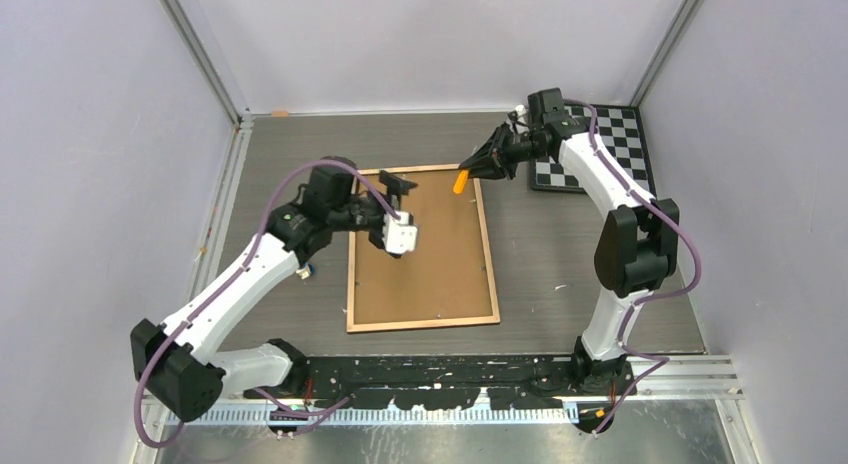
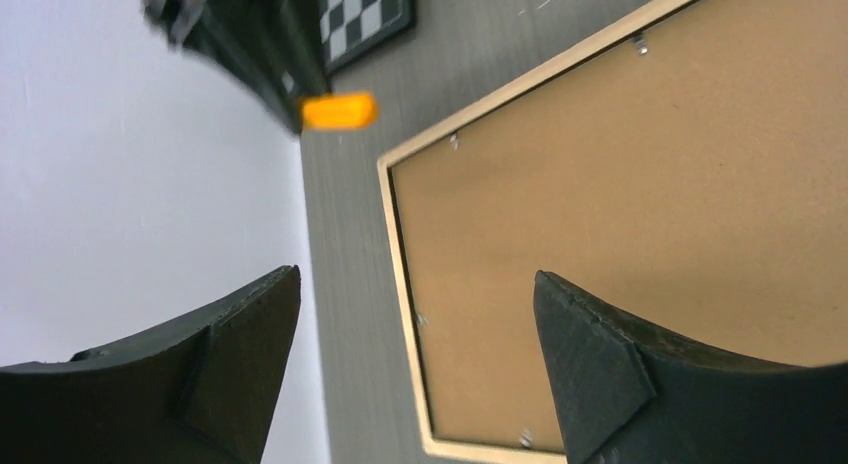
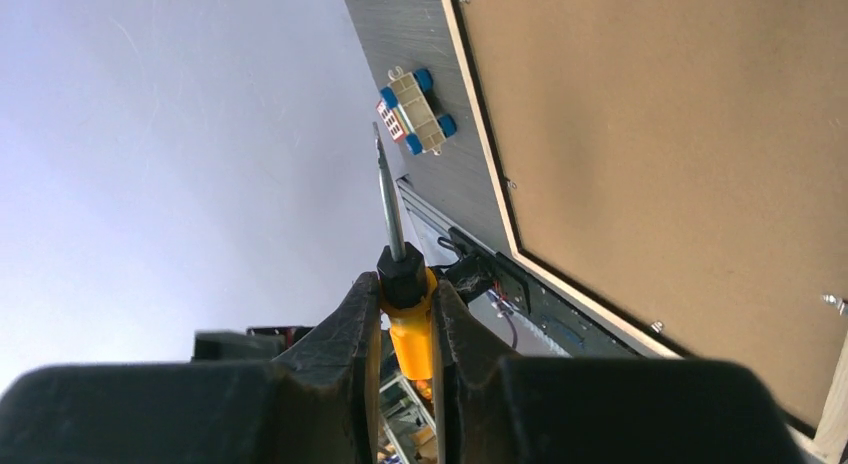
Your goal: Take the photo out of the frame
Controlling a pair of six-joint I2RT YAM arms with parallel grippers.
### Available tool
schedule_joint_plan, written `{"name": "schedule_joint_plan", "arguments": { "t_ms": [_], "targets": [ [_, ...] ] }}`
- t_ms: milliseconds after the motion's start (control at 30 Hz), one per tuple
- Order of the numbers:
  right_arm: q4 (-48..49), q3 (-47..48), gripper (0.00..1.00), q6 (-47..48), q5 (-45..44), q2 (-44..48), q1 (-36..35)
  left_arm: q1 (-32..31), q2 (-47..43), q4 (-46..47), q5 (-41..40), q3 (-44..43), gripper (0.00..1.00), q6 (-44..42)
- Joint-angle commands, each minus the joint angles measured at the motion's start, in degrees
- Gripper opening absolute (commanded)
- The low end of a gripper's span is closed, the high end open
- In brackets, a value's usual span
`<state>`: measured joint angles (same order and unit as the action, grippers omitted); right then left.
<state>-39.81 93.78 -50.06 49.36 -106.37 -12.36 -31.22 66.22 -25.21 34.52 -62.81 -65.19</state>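
The frame (image 1: 423, 319) lies back-up in the middle of the table, brown backing board inside a light wood rim. The photo is hidden under that board. My left gripper (image 1: 400, 188) hovers over the frame's far left part with its jaws wide apart and nothing between them; in the left wrist view this gripper (image 2: 417, 274) looks down on a corner of the frame (image 2: 405, 284). My right gripper (image 1: 474, 167) is at the frame's far right corner, shut on an orange-handled screwdriver (image 1: 460, 181). In the right wrist view the screwdriver (image 3: 410, 329) sits between the fingers, its metal shaft pointing away.
A black-and-white checkered board (image 1: 600, 149) lies at the back right of the table. A small toy car with blue wheels (image 3: 415, 109) sits on the table beside the frame's edge. Small metal tabs (image 2: 453, 140) line the inside of the frame's rim. Walls close in the left, right and back.
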Motion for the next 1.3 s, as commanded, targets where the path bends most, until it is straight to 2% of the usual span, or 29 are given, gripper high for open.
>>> {"name": "schedule_joint_plan", "arguments": {
  "t_ms": [0, 200, 600, 800, 1267],
  "targets": [
    [-7.1, -1.7, 0.01, -2.1, -3.1, 4.7, -0.8, -6.1, 2.4, 0.6, -0.9, -1.2, 0.87, -17.7],
    [-12.0, -5.3, 0.00, -2.0, -4.3, 5.9, -1.1, -11.2, 6.5, 9.7, -4.8, 1.8, 0.85, -26.2],
    [-9.9, -7.4, 0.01, -5.7, -2.3, 4.2, -3.9, -14.4, 13.9, 11.4, -9.0, 2.1, 0.79, -42.2],
    [-10.1, -7.4, 0.00, -6.7, -2.6, 2.8, -4.0, -16.4, 16.8, 12.5, -13.4, 2.1, 0.72, -44.8],
    [-9.6, -9.4, 0.01, -7.9, -0.8, 2.7, -4.5, -17.9, 21.7, 21.2, -19.3, 2.4, 0.53, -44.7]
  ]
}}
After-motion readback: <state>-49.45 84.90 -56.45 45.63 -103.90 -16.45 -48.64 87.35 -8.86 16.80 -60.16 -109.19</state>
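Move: The orange handle of the screwdriver, gripped in my right hand, lies some 8 cm ahead of my left hand, 12 cm to its right and 5 cm below; the right gripper is about 11 cm ahead and 13 cm right, 4 cm lower. From my right hand the left gripper waits roughly 10 cm back, 13 cm left and 4 cm up. The frame's middle is 3 cm back, 9 cm left and 22 cm below that right hand. I bring my two hands together over the frame's back: my left hand goes about 11 cm right and 9 cm down, rolling some 50 degrees clockwise seen from behind it, and half closes its fingers around the screwdriver's handle. My right hand, keeping its grip, draws back about 6 cm and sinks nearly 5, turning some 20 degrees, mostly early on, to offer the handle. ##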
